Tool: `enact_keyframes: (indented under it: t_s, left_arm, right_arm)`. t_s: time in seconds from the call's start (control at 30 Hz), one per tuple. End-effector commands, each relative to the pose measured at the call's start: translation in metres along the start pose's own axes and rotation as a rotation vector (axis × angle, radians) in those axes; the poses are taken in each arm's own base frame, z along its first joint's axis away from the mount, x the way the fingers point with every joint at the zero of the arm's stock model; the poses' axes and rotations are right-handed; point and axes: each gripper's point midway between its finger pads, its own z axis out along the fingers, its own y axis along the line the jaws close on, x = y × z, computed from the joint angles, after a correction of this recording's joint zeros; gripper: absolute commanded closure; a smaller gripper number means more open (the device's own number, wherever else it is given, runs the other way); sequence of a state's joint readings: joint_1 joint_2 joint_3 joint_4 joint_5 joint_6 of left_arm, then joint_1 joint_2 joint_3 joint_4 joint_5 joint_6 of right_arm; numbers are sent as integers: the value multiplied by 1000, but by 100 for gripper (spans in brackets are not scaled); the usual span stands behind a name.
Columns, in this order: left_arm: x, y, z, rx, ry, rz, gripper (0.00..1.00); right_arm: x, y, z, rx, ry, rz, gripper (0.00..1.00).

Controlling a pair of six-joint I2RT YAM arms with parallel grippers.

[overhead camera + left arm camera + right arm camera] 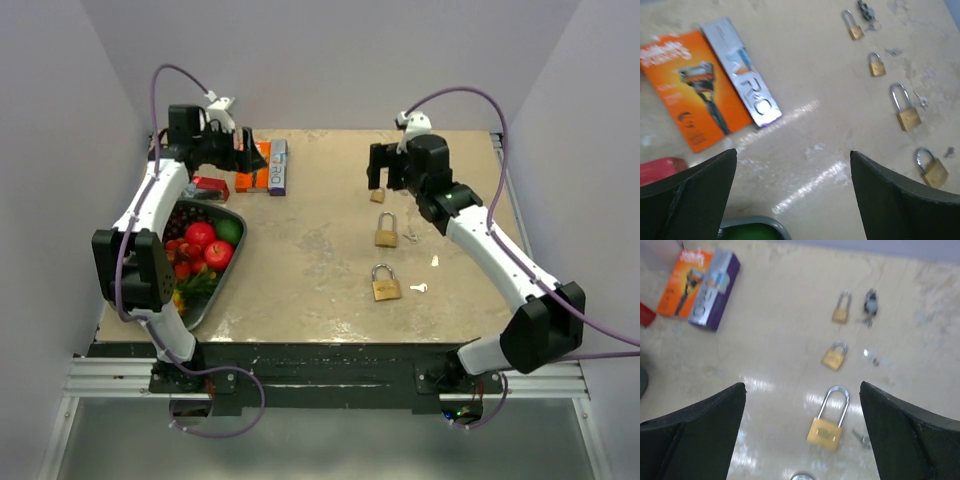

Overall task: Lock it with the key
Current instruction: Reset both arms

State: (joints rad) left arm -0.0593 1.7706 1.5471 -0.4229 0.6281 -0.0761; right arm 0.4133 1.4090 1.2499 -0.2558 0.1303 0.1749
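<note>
Several brass padlocks lie in a row on the table's right half. In the top view I see one padlock (386,231) mid-table, another padlock (385,284) nearer the front and a small padlock (377,196) at the back. A small key (417,288) lies right of the front padlock. In the right wrist view a padlock (830,420) with a raised shackle lies below my jaws, and a key (860,437) sits beside it. My right gripper (802,383) hovers open above it, holding nothing. My left gripper (793,151) hangs open and empty over bare table, with the padlocks (906,107) off to its right.
An orange razor pack (692,92) and a silver box (742,75) lie at the back left. A grey tray (230,262) of fruit stands at the left edge. A red item (660,170) lies beside the tray.
</note>
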Motion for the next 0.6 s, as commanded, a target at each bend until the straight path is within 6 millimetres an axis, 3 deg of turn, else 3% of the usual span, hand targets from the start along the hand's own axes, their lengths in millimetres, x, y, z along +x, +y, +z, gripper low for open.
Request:
enact_keyframes:
  t_s: [0.0, 0.03, 0.13, 0.17, 0.23, 0.27, 0.3, 0.33, 0.4, 0.43, 0.57]
  left_arm:
    - [-39, 32, -14, -155, -17, 119, 1]
    - [-39, 39, -14, -196, -18, 119, 1]
    - [-26, 50, -7, -244, 0, 140, 1]
    - [-8, 54, -1, -259, 33, 135, 1]
    - [7, 48, 10, -294, 65, 185, 1]
    - [32, 38, 21, -280, 118, 197, 1]
    - [37, 32, 24, -279, 122, 226, 1]
    - [61, 32, 28, -289, 168, 227, 1]
    - [69, 15, 34, -262, 160, 248, 1]
    - [83, 11, 36, -243, 178, 234, 1]
    - [94, -7, 38, -203, 182, 213, 1]
  right_arm:
    - [-83, -17, 14, 11, -241, -106, 1]
    - [-85, -18, 16, -4, -232, -93, 1]
    - [-56, -33, 36, -20, -134, -37, 1]
    - [-45, -40, 42, -19, -105, -21, 1]
    - [-18, -45, 47, -48, -50, 31, 1]
    - [-10, -51, 48, -55, -38, 42, 1]
    - [-3, -54, 47, -46, -28, 47, 1]
    - [12, -56, 49, -40, 4, 49, 1]
    - [22, -56, 47, -44, 24, 43, 1]
    - [28, -56, 46, -46, 34, 45, 1]
    - [20, -55, 42, -52, 8, 36, 1]
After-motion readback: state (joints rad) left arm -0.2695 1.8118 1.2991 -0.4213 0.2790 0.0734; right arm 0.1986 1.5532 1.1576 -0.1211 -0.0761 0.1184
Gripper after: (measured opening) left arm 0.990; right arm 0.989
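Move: Both hands are empty and open. From the right hand, the large padlock lies about 19 cm back and 1 cm right, some 25 cm below. The medium padlock is some 7 cm back and 2 cm right, its keys 8 cm back and 7 cm right, and the small padlock about 2 cm ahead and 1 cm right, all about as far below. From the left hand, the large padlock is roughly 24 cm back and 27 cm right, 20 cm below. Downward after a short forward overshoot, both arms settle towards rest in free air. The right hand rises forward some 6 cm, drifting right, then sinks about 12 cm above the padlocks and eases slightly back. The left goes briefly forward, left and up, then sweeps down about 16 cm, back and right, fingers tipping some 20 degrees steeper beside the vegetable bin. Both grippers stay wide open. ##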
